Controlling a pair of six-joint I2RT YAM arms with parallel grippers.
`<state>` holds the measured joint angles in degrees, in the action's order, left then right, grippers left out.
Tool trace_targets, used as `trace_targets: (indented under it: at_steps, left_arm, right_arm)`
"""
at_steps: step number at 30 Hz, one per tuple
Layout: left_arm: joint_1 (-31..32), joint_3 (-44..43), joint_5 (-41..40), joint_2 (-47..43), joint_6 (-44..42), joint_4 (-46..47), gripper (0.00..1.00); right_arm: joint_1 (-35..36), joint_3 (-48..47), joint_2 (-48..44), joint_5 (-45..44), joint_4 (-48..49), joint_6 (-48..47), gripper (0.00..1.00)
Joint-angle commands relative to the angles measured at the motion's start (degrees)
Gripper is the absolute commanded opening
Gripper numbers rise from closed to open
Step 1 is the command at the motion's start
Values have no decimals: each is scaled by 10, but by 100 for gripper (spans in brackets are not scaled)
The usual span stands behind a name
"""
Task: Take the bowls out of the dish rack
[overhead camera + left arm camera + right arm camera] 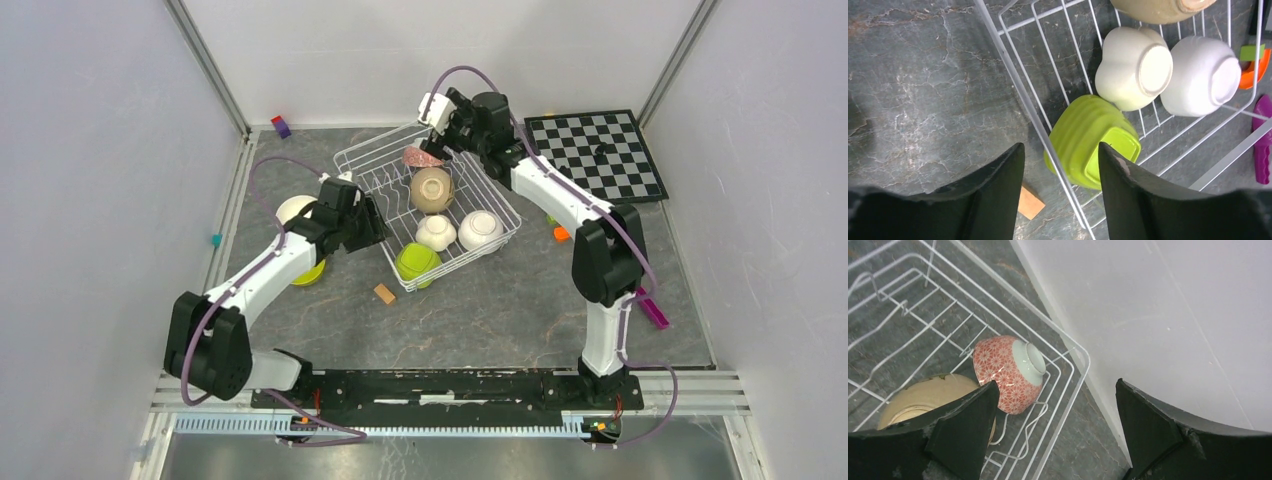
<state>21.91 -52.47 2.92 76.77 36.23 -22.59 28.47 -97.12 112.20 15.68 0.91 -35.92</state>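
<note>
The white wire dish rack (368,158) sits mid-table. It holds a red floral bowl (421,157), a tan bowl (432,189), a cream squarish bowl (436,232), a white bowl (480,230) and a lime green bowl (416,262), all upside down or tipped. My left gripper (1060,155) is open above the rack's near-left rim (1020,95), which runs between its fingers along with part of the lime green bowl (1083,135). My right gripper (1058,390) hangs open over the rack's far corner, the red floral bowl (1008,372) beside its left finger. A white bowl (295,209) and a yellow bowl (310,272) rest on the table beneath my left arm.
A chessboard (598,152) lies at the back right. A small wooden block (384,293) sits just outside the rack's near corner. An orange piece (561,234), a magenta object (652,308) and a purple block (281,126) are scattered about. White walls close in on three sides.
</note>
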Motion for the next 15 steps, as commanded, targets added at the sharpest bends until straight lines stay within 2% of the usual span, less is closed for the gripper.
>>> trace_targets:
  at_steps: [1,6,9,11,15]
  left_arm:
    - [7,-35,-12,21,20,21,59]
    - [22,-45,0,40,9,16,33]
    - [40,-51,-16,41,-8,3,11]
    - [51,-54,-20,40,-24,-5,3]
    - [71,-56,-9,35,-47,-13,2]
  right_arm:
    - [11,-44,44,10,-29,-66,93]
    - [23,-60,79,-22,-32,-87,93]
    - [32,-50,86,-48,-34,-97,93]
    - [37,-33,86,-67,-37,-108,94]
    - [44,0,79,-92,-56,-124,93]
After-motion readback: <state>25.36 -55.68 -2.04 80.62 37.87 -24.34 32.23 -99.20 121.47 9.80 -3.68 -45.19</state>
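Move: The dish rack's near-left rim already runs between the left fingertips, only about 1 cm ahead, 1 cm right and 1 cm below; the green bowl lies some 7 cm right, 5 cm back and 6 cm lower, and the small white bowl about 10 cm right, level, 5 cm lower. From the right hand the red patterned bowl is roughly level, 3 cm left and 16 cm below, with the tan bowl 6 cm nearer the base than it. Lower the right gripper about 9 cm towards the red patterned bowl, drifting 2 cm left, fingers kept wide open and wrist rolling some 15 degrees so they point more steeply down; don't touch the bowl yet. Meanwhile ease the left gripper about 1 cm right and slightly down, and close its fingers to pinch the rack's left rim wire. ##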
